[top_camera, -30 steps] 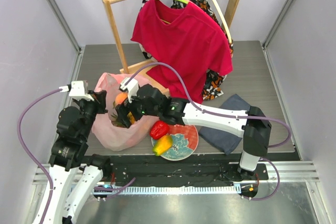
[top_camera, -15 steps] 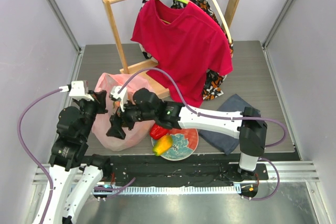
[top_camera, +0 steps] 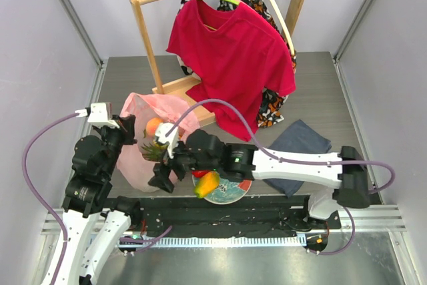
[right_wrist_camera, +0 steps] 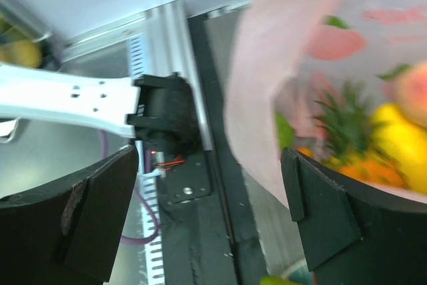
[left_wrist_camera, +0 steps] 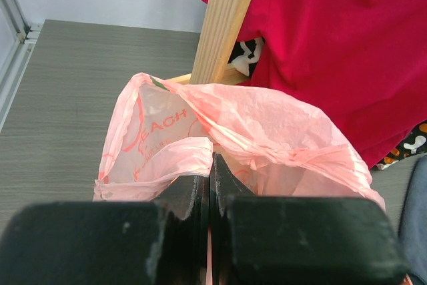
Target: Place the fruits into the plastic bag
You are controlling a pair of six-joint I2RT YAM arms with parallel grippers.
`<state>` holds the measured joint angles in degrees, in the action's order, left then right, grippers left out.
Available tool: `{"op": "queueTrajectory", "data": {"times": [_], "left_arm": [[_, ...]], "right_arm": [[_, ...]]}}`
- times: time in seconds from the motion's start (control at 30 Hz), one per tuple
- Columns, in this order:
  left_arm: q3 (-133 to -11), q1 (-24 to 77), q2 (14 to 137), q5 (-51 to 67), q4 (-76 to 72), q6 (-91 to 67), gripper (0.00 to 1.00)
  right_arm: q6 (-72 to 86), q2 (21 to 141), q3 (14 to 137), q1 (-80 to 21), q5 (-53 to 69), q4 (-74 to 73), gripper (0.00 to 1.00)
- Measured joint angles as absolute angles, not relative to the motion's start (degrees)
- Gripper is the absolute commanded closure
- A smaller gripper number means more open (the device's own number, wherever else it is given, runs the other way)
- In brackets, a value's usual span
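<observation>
The pink plastic bag [top_camera: 137,165] [left_wrist_camera: 267,125] stands open at the left, in front of the rack. Through its mouth I see a peach [top_camera: 155,125] and a pineapple [top_camera: 153,150]. My left gripper [top_camera: 131,130] [left_wrist_camera: 212,168] is shut on the bag's left rim, with a strip of pink film pinched between the fingers. My right gripper [top_camera: 162,177] [right_wrist_camera: 210,211] hangs open and empty just in front of the bag, over the near edge. Its view shows the bag's side [right_wrist_camera: 267,91], with the pineapple [right_wrist_camera: 341,131], a yellow fruit [right_wrist_camera: 399,139] and the peach inside. A yellow mango [top_camera: 207,181] lies on the red plate [top_camera: 241,179].
A wooden rack [top_camera: 150,45] with a red T-shirt [top_camera: 230,55] stands behind the bag. A folded grey-blue cloth [top_camera: 300,146] lies to the right of the plate. The black base rail [top_camera: 220,211] runs along the near edge, under my right gripper.
My right gripper has drawn back out of the bag's mouth towards the near edge, open. The peach now shows inside the bag. The left gripper has kept its hold.
</observation>
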<state>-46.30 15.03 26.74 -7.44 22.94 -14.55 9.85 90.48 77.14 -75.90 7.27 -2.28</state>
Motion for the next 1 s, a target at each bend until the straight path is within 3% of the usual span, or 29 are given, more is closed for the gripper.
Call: {"op": "queueTrajectory", "data": {"times": [0.3,0.47,1.0], "left_arm": [[-46.3,15.0,27.0,-7.5,23.0,-14.5,1.00],[-46.3,15.0,27.1,-7.5,23.0,-14.5,1.00],[-46.3,15.0,27.6,-7.5,23.0,-14.5,1.00]], "right_arm": [[14.5,72.5,62.7,-75.5,-17.1,-3.2,0.04],[20.8,69.0,56.7,-75.1,-28.4,-7.2,0.03],[36.2,78.9,47.3,-75.5,-22.9,-9.8,0.02]]}}
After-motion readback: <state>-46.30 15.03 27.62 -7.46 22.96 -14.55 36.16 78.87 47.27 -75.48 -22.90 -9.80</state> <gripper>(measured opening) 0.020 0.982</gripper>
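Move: Down on the rim of the plate lies the mango, some 14 cm to the right of the empty right hand, 4 cm ahead and about 19 cm below. The red pepper sits about 7 cm farther out than the mango and 3 cm to its left; the plate's middle is 6 cm right of the mango and 4 cm farther out. The bag's middle is 15 cm ahead of the right hand and 5 cm left. From the left hand, the mango lies roughly 22 cm right, 10 cm back and 24 cm lower. Swinging away from the bag, the open right hand goes about 15 cm right and some 7 cm forward, barely rising, then drops steeply towards the mango, easing back a little, to end 16 cm lower than it began. Its wrist turns some 40 degrees clockwise and tips the fingers further down, bringing the open pads close over the mango. The left hand keeps its pinch on the bag's rim. ##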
